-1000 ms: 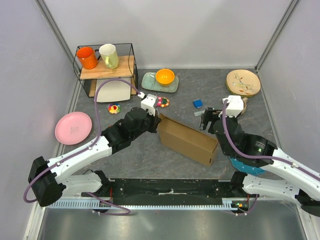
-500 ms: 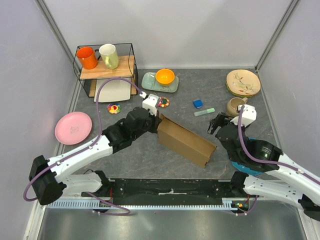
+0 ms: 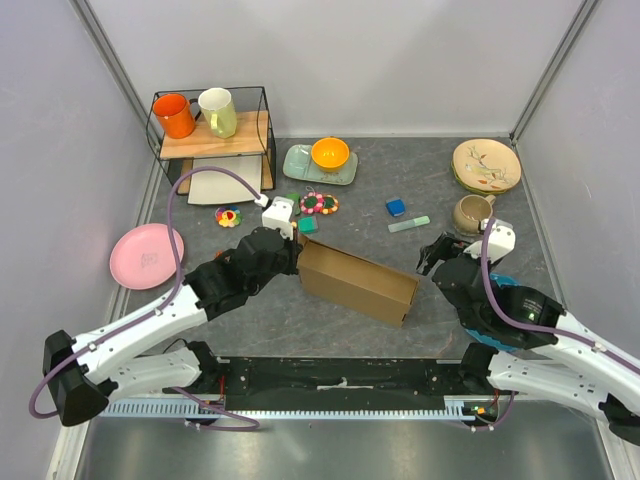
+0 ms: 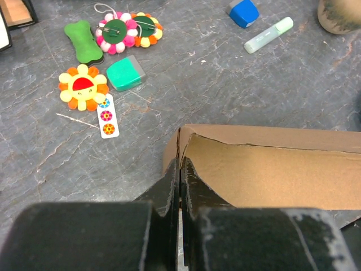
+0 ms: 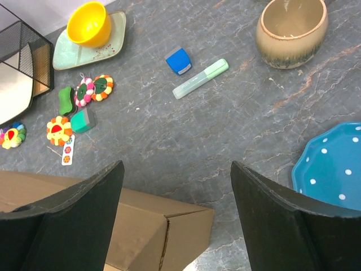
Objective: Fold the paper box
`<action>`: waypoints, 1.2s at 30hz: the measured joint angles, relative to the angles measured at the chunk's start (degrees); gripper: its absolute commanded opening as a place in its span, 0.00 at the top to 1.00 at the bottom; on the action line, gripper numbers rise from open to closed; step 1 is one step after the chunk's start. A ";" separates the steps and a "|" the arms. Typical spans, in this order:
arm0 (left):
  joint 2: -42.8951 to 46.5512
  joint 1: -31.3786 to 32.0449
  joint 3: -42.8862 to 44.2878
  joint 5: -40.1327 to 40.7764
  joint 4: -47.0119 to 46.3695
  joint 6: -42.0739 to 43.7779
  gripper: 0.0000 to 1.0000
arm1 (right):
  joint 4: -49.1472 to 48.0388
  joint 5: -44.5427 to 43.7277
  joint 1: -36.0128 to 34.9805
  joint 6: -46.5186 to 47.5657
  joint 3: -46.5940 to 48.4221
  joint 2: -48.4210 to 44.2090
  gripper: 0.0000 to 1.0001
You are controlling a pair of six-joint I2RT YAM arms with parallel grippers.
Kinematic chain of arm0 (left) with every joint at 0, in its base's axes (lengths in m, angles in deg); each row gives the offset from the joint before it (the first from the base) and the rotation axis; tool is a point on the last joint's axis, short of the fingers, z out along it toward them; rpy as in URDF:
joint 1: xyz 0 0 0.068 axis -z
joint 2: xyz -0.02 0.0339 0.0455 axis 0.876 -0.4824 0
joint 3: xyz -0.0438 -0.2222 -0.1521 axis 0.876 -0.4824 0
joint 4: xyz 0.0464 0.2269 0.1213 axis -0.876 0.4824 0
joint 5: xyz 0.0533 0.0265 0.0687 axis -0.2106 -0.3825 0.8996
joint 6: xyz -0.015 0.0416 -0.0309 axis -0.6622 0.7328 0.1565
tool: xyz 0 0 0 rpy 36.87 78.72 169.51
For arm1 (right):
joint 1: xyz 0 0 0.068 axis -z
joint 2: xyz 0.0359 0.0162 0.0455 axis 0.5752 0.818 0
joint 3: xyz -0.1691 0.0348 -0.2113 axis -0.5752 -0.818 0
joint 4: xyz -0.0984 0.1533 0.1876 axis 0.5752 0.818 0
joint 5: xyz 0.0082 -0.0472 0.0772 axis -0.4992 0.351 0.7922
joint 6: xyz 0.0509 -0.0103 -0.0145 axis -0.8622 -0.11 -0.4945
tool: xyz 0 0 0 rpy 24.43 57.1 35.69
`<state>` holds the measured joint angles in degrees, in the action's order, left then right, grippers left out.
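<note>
The paper box (image 3: 355,280) is a brown cardboard box lying slantwise in the middle of the table, long side running from upper left to lower right. My left gripper (image 3: 297,258) is shut on the thin wall at the box's left corner (image 4: 181,148), and the open inside of the box (image 4: 265,169) shows to the right of the fingers. My right gripper (image 3: 437,255) stands open just off the box's right end, touching nothing. In the right wrist view that end of the box (image 5: 135,226) lies low between the wide-apart fingers (image 5: 90,209) of my right gripper (image 5: 176,165).
A pink plate (image 3: 147,255) lies at left. A wire rack (image 3: 212,130) with two mugs stands at back left. Behind the box are felt flowers (image 4: 127,29), a green eraser (image 4: 125,73), a yellow bowl (image 3: 330,153), a blue block (image 3: 396,207), a highlighter (image 3: 409,224) and a brown cup (image 3: 468,213). A blue dotted plate (image 5: 333,169) is at right.
The left arm has drawn the box to the left and turned it flatter. The right gripper has pulled back from the box's right end toward the near right.
</note>
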<state>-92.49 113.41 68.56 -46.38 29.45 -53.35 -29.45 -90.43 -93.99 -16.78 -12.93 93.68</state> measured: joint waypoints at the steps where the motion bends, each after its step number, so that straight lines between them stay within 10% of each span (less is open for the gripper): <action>1: -0.11 0.09 0.11 0.57 0.28 -0.46 0.98 | 0.02 -0.02 0.02 0.02 0.04 -0.15 0.16; 21: -0.07 0.87 2.19 6.78 8.35 -19.37 0.98 | -7.93 9.92 0.17 7.04 -2.80 -10.25 0.16; 36: -5.81 0.96 6.82 7.10 9.90 -19.41 0.98 | -20.50 32.15 0.22 26.23 3.93 9.94 0.95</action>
<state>-98.30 114.37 75.38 -39.28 39.35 -72.76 -49.96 -58.28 -93.77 9.45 -9.00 103.63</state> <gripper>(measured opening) 0.025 0.154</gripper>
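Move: My left hand holds the box by its left upper corner; the box's middle lies about 10 cm to its right, 5 cm back and 4 cm lower. From my empty, open right hand that middle is some 14 cm left, 6 cm back and 7 cm lower. The glue stick lies roughly 6 cm ahead of the right hand and 3 cm left, the blue block about 10 cm ahead and 6 cm left, both some 12 cm down. Keeping its pinch on the box corner, my left hand stays nearly in place and turns about 15 degrees counter-clockwise, tipping down a little. My right hand eases up and back, then sweeps some 13 cm left in an arc towards the middle of the box, rising about 5 cm and sinking 3 again, turning nearly 40 degrees counter-clockwise and closing almost shut; no touch by it can be seen. ##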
